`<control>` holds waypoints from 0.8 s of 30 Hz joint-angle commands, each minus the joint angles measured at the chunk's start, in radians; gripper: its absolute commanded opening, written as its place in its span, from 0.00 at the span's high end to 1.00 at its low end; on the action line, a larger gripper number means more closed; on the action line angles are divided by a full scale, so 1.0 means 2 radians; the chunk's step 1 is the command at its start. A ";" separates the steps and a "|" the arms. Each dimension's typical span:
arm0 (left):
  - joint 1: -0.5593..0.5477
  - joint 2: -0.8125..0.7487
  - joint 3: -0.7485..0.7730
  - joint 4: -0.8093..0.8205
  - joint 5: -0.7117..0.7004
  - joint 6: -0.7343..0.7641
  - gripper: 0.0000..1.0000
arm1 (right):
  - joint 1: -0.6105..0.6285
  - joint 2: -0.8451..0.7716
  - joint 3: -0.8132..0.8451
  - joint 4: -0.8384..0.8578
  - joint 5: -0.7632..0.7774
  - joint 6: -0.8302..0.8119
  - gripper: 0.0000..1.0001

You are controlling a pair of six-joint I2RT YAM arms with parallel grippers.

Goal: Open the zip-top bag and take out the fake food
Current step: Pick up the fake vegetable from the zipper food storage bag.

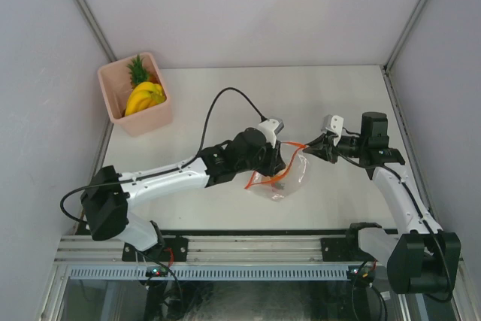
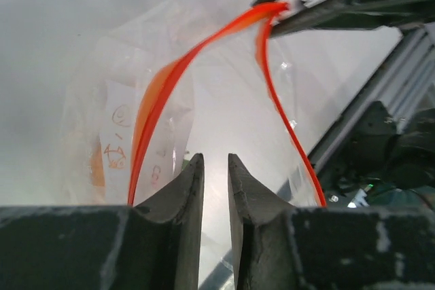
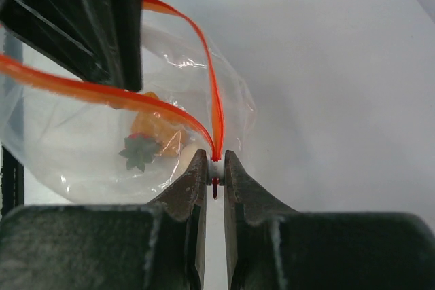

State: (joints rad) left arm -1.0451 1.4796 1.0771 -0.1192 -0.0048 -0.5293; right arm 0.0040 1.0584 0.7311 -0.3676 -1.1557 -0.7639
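Note:
The zip-top bag (image 1: 291,177) lies mid-table, its mouth spread wide; the red-orange zip strip (image 2: 170,73) splits into two arcs. My right gripper (image 3: 216,166) (image 1: 310,148) is shut on the white end piece where the two strips meet. My left gripper (image 2: 216,161) (image 1: 279,157) reaches into the bag's mouth between the strips. Its jaws stand a narrow gap apart, with only clear film and pale table showing between them. Inside the bag (image 3: 75,168) sits fake food: an orange piece (image 3: 155,127) and a green leafy bit (image 3: 138,151).
A pink square bin (image 1: 148,121) at the back left holds a yellow banana bunch (image 1: 145,98) and a green leafy top (image 1: 137,71). White enclosure walls stand close on both sides. The aluminium rail (image 1: 248,249) runs along the near edge.

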 commanded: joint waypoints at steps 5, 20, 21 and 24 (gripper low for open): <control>0.019 0.045 0.089 -0.083 -0.079 0.095 0.72 | 0.009 -0.026 -0.002 -0.046 -0.075 -0.068 1.00; 0.049 0.062 0.054 -0.049 0.010 0.163 0.56 | 0.042 0.001 -0.002 -0.046 -0.045 -0.072 1.00; 0.049 0.058 0.039 -0.033 0.007 0.163 0.55 | 0.043 0.003 -0.001 -0.044 -0.043 -0.070 1.00; 0.049 0.048 0.003 0.014 0.003 0.170 0.52 | 0.044 0.010 -0.002 -0.042 -0.036 -0.066 1.00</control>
State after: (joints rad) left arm -0.9466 1.6047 1.1667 -0.2234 -0.0139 -0.2287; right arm 0.0845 1.0641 0.7311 -0.4885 -1.2434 -0.9173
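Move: The red, leaf-topped fake vegetable sits low in the bag, about 12 cm below the left hand, some 1 cm ahead and 2 cm to its right. The tan piece is about 3 cm ahead, 3 cm to the right and equally low; the pinched bag corner is 5 cm ahead, 8 cm right and 1 cm higher. From the right hand the vegetable is about 4 cm back, 6 cm left and 13 cm below. Already between the two lips of the open bag, the left hand sweeps forward about 6 cm and a little left, dipping slightly on the way and coming up again, then eases back a touch and sinks some 3 cm deeper into the bag, its fingers parting to about half open and tipping roughly 15 degrees further down. Meanwhile the right hand keeps its pinch on the red-orange rim and draws that corner back about 3 cm and left 2–3 cm towards the left arm, turning some 10 degrees counter-clockwise. ##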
